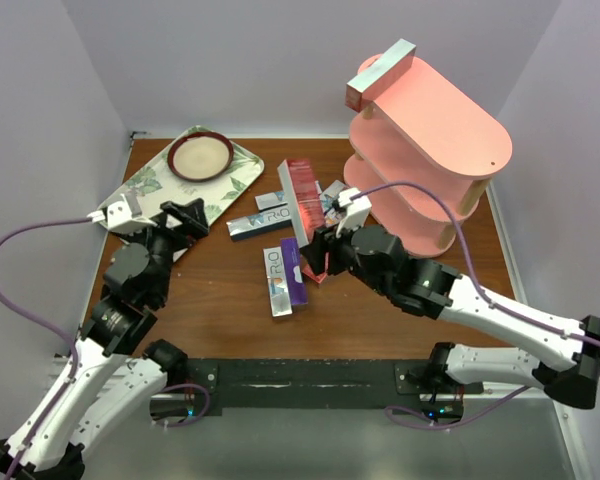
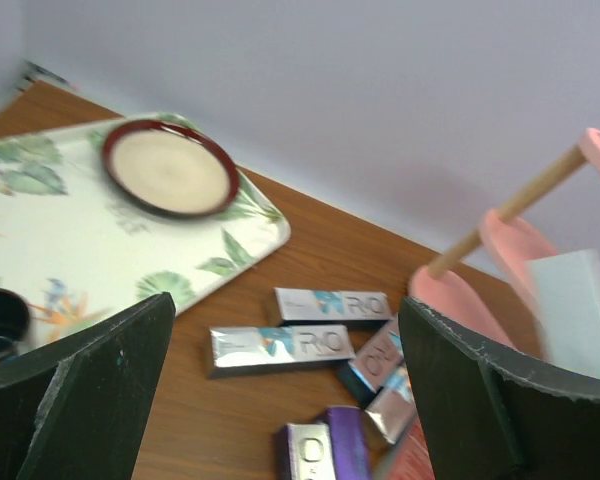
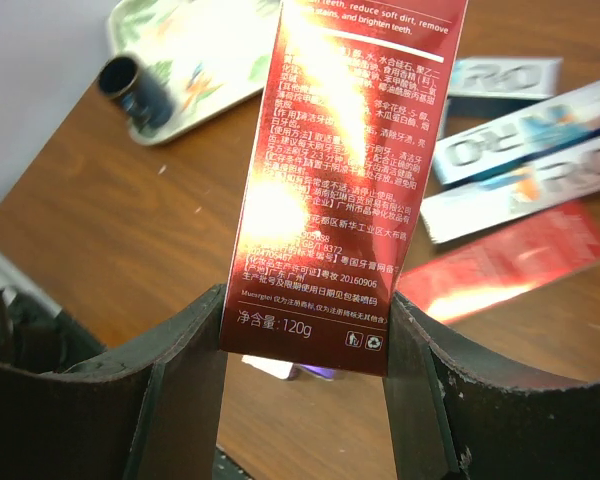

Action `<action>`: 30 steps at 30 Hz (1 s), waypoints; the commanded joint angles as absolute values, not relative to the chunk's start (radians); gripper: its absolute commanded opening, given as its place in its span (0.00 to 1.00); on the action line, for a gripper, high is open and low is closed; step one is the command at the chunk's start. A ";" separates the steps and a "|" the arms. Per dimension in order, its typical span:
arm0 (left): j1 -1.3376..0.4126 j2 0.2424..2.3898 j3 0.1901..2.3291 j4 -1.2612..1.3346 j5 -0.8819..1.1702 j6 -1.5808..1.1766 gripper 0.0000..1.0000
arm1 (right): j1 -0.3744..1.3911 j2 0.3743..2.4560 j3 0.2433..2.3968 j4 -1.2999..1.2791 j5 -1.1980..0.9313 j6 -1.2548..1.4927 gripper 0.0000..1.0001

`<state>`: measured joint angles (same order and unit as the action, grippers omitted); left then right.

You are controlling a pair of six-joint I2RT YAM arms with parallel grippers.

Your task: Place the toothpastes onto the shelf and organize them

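The pink shelf (image 1: 430,150) stands at the back right, with one silver-and-red toothpaste box (image 1: 380,75) lying on its top board. Several toothpastes lie loose mid-table: silver ones (image 1: 260,222) (image 1: 276,281), a purple one (image 1: 293,270) and a red one (image 3: 510,260). My right gripper (image 3: 305,370) is shut on the end of a red toothpaste box (image 3: 350,180), held high above the pile (image 1: 302,195). My left gripper (image 1: 185,215) hangs open and empty near the tray's edge, its fingers (image 2: 80,400) wide apart, facing two silver boxes (image 2: 280,348) (image 2: 330,303).
A leaf-patterned tray (image 1: 145,185) lies at the back left with a dark-rimmed dish (image 1: 201,155) on it and a small dark cup (image 3: 130,85). Lilac walls close in the table on three sides. The shelf's lower boards (image 2: 520,250) sit close to the pile.
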<state>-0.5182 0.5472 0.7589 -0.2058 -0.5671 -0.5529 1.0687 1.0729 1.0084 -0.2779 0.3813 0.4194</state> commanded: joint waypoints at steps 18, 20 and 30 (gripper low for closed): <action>-0.518 0.503 0.719 -0.261 -0.764 -0.397 1.00 | 0.869 1.147 1.649 -0.716 0.899 0.221 0.44; -0.517 0.502 0.719 -0.265 -0.764 -0.397 1.00 | 0.839 1.204 1.718 -0.744 0.882 0.216 0.44; -0.503 0.497 0.716 -0.270 -0.741 -0.405 1.00 | 0.654 1.344 1.881 -0.747 0.677 0.271 0.44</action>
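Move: The right hand already grips the red toothpaste. The free spot on the shelf top lies roughly 20 cm ahead, 20 cm to its right and 12 cm up, with the shelved toothpaste about 7 cm left of that spot and nearly level with it in depth. Another red box lies on the table some 11 cm ahead of this hand, neither left nor right, 24 cm below. From the empty left hand the spot is about 16 cm ahead, 48 cm right and 6 cm up. Keeping its pinch on the end of the red toothpaste, the right hand carries it from over the table up about 17 cm and some 16 cm to the right, then bends forward as well (11 cm in all, mostly in the second half) towards the free spot on the shelf top, while turning about 40 degrees clockwise so the box points ahead beside the shelved toothpaste. The left hand, open and empty, draws some 4 cm to the left and sinks a little, away from the shelf, rolling its left side up slightly. ##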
